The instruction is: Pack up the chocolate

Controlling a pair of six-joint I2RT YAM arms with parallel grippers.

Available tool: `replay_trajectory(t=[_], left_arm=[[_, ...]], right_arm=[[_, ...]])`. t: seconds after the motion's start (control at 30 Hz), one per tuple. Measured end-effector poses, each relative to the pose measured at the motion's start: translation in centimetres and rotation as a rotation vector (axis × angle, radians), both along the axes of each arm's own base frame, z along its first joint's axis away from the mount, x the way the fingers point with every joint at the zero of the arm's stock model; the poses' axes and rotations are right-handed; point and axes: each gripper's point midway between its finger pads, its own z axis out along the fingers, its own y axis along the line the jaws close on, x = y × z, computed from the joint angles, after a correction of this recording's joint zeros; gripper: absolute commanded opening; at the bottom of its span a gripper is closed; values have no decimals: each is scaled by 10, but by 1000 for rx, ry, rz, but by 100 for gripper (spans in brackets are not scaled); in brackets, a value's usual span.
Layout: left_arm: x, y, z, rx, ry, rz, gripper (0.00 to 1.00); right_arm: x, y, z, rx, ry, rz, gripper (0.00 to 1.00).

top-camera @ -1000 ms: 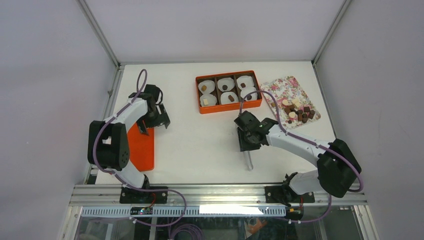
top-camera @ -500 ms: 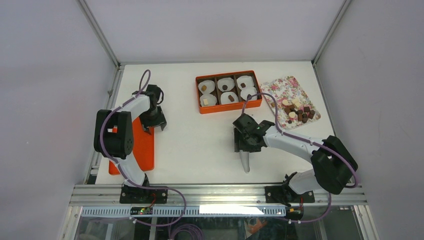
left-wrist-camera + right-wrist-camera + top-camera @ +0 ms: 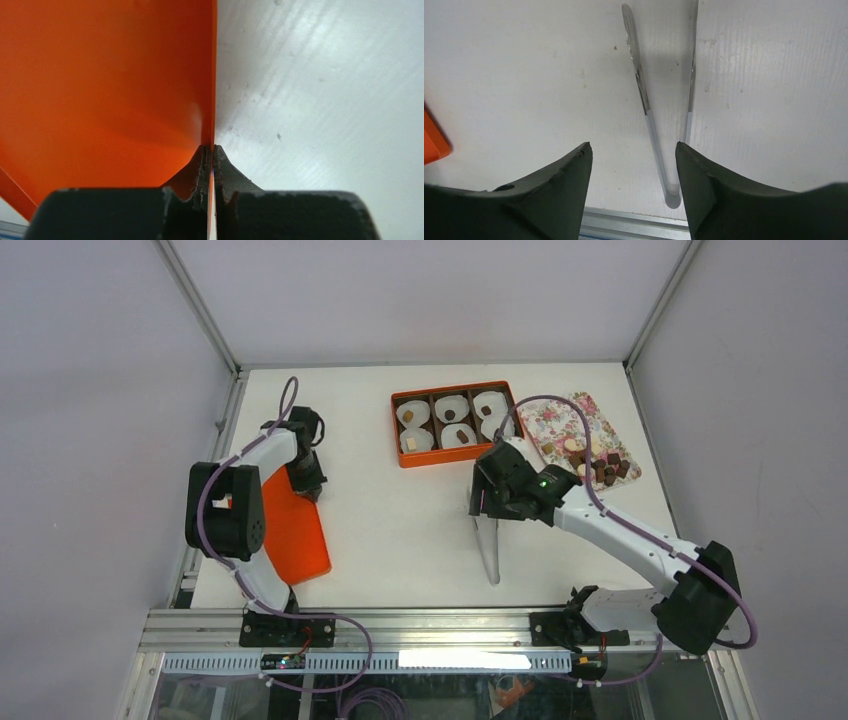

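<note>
Chocolate pieces [image 3: 600, 466] lie heaped on the floral tray [image 3: 560, 415] at the right. Single pieces sit in white paper cups inside the orange box [image 3: 460, 454], such as one chocolate [image 3: 450, 414] in the back row. My left gripper [image 3: 308, 486] [image 3: 210, 148] is shut on the thin edge of the orange lid [image 3: 292, 530] [image 3: 100, 90], which is tilted off the table. Over the metal tongs [image 3: 489, 550] [image 3: 659, 100] lying flat on the table, my right gripper [image 3: 485, 502] [image 3: 634, 148] hangs open with nothing held.
The metal frame rail [image 3: 440, 625] runs along the table's near edge, just below the tongs' closed end. A corner of the orange lid [image 3: 431, 142] shows at the left of the right wrist view. Grey walls enclose the table.
My left gripper closed on the lid's edge and the lid swung and tilted up. The right gripper opened wider, drew back toward the box, and the tongs stayed on the table.
</note>
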Motion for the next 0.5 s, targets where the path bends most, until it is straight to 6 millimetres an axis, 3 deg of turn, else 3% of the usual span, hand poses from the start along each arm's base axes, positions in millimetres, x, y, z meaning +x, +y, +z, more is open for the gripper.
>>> replay_trajectory(t=[0.07, 0.2, 0.33, 0.5], left_arm=[[2, -2, 10, -16, -30, -18, 0], [8, -15, 57, -96, -153, -54, 0], [23, -39, 134, -231, -365, -115, 0], [27, -63, 218, -362, -581, -198, 0]], right_arm=[[4, 2, 17, 16, -28, -5, 65], [12, 8, 50, 48, -70, -5, 66], [24, 17, 84, 107, -116, 9, 66], [41, 19, 100, 211, -72, 4, 66]])
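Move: The left hand already pinches the right-hand long rim of the orange lid on the table; the chocolate box stands about 15 cm ahead of this hand and 30 cm to its right, at roughly its height. From the empty, open right hand the box lies some 22 cm ahead, 5 cm left and 9 cm below, the lid about 40 cm left, and the tongs about 2 cm back, 11 cm below. The chocolate tray is 18 cm ahead and 20 cm right. Keeping its pinch on the lid's rim, the left hand hoists the lid fast off the table, about 20 cm up with a swing of some 6 cm to the right and a little forward, while the wrist tilts so the fingers swing from straight down to forward and right. The right hand, still empty and open, climbs some 10 cm away from the laid-down tongs and eases forward, then a little left, staying on the near side of the box. ##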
